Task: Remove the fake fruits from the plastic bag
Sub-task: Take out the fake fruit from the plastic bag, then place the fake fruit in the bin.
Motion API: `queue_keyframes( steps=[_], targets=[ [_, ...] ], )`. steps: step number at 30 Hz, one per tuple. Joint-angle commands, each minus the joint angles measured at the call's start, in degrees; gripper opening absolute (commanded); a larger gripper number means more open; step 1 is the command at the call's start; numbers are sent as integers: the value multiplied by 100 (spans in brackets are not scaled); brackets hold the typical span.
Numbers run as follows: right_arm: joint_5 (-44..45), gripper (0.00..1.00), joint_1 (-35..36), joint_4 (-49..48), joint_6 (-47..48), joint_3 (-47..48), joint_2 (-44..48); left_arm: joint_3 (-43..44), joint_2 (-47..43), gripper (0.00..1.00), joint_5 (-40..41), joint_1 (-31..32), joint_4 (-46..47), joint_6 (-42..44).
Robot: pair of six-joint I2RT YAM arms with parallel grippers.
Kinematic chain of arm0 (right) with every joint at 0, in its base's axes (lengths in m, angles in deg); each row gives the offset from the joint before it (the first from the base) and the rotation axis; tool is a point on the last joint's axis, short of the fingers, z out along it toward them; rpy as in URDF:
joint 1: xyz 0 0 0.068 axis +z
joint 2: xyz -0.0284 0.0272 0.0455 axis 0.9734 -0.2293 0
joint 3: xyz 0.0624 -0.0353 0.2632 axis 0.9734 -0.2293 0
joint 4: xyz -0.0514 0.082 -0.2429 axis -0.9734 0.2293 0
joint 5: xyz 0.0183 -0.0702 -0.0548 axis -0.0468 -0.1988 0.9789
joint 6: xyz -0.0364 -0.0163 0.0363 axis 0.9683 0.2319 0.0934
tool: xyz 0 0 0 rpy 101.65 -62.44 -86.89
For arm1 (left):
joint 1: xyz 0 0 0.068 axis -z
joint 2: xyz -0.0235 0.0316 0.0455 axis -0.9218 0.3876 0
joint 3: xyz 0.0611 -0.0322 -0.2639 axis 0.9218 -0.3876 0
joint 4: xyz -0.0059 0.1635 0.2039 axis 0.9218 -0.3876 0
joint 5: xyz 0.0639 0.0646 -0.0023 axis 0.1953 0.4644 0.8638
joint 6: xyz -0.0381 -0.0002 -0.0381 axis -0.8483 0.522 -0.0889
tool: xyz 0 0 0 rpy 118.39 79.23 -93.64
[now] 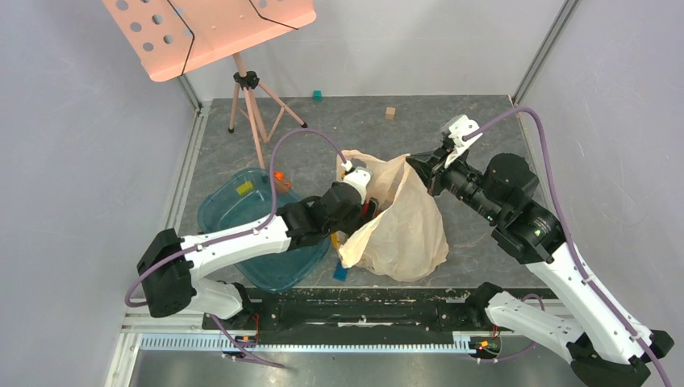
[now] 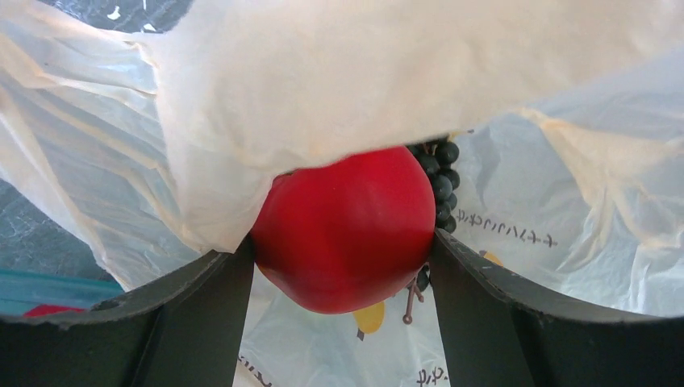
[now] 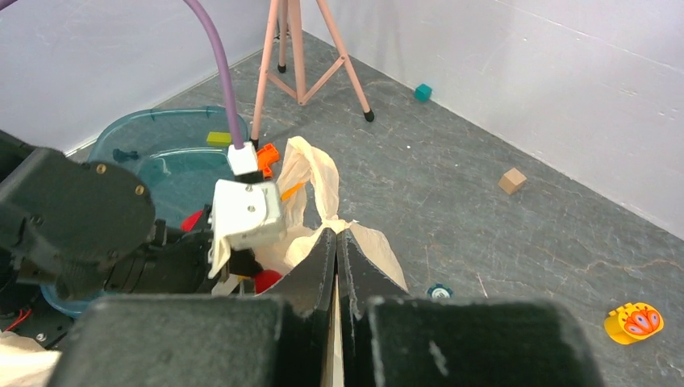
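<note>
The peach-beige plastic bag [image 1: 403,218] lies in the middle of the table, its mouth facing left. My left gripper [image 1: 367,211] reaches into that mouth. In the left wrist view its jaws [image 2: 343,250] press both sides of a glossy red apple [image 2: 347,230] under a fold of bag [image 2: 323,81]. Dark grapes [image 2: 442,181] sit right behind the apple. My right gripper [image 1: 415,165] is shut on the bag's upper edge [image 3: 310,173] and holds it up; its jaws [image 3: 336,238] pinch the thin film. A bit of red apple [image 3: 264,280] shows by the left wrist.
A teal translucent tray [image 1: 234,210] lies left of the bag with a yellow block [image 1: 244,187] in it and an orange toy [image 1: 280,177] at its rim. A pink stand's tripod [image 1: 250,105] stands behind. A teal cube [image 1: 317,95], a wooden cube [image 1: 390,113] and a blue block [image 1: 340,272] lie around.
</note>
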State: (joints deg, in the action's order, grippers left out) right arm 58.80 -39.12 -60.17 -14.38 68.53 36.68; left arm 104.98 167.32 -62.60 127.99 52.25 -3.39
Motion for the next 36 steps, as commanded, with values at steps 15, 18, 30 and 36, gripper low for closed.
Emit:
queue_keyframes(
  steps=[15,18,30,36],
  targets=[
    [175,0,-17,-200,100,-121,98,-517,-2353,35,-1433,-542,-396,611],
    [197,0,-11,-242,73,-148,99,-610,-2701,37,-895,-663,-739,469],
    [197,0,-18,-211,64,-161,110,-1391,-3322,34,-517,-2755,-1316,-1111],
    [197,0,-12,-195,81,-166,91,-1693,-3255,35,201,-3302,-1551,-1706]
  ],
)
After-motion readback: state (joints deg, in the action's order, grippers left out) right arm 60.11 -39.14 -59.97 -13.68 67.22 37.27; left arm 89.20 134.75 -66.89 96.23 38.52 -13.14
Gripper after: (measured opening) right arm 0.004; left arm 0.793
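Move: The left hand, fake tomato already gripped, is still in the bag's mouth; the basin's middle lies about 25 cm to its left, level with it and 13 cm lower. The red fruit in the basin is some 18 cm left and 12 cm below, the orange block about 22 cm left and 12 cm ahead, the blue brick roughly 7 cm left and 9 cm back. From the right hand, the basin is about 34 cm left, 2 cm back and 36 cm down. Up and slightly back first, the left hand lifts the gripped fake tomato some 9 cm out of the bag's mouth, then swings about 20 cm left over the basin, sinking again and easing forward while it turns roughly 35 degrees counter-clockwise. Its fingers keep their hold. The right hand stays nearly still, still pinching the bag's rim up high. ##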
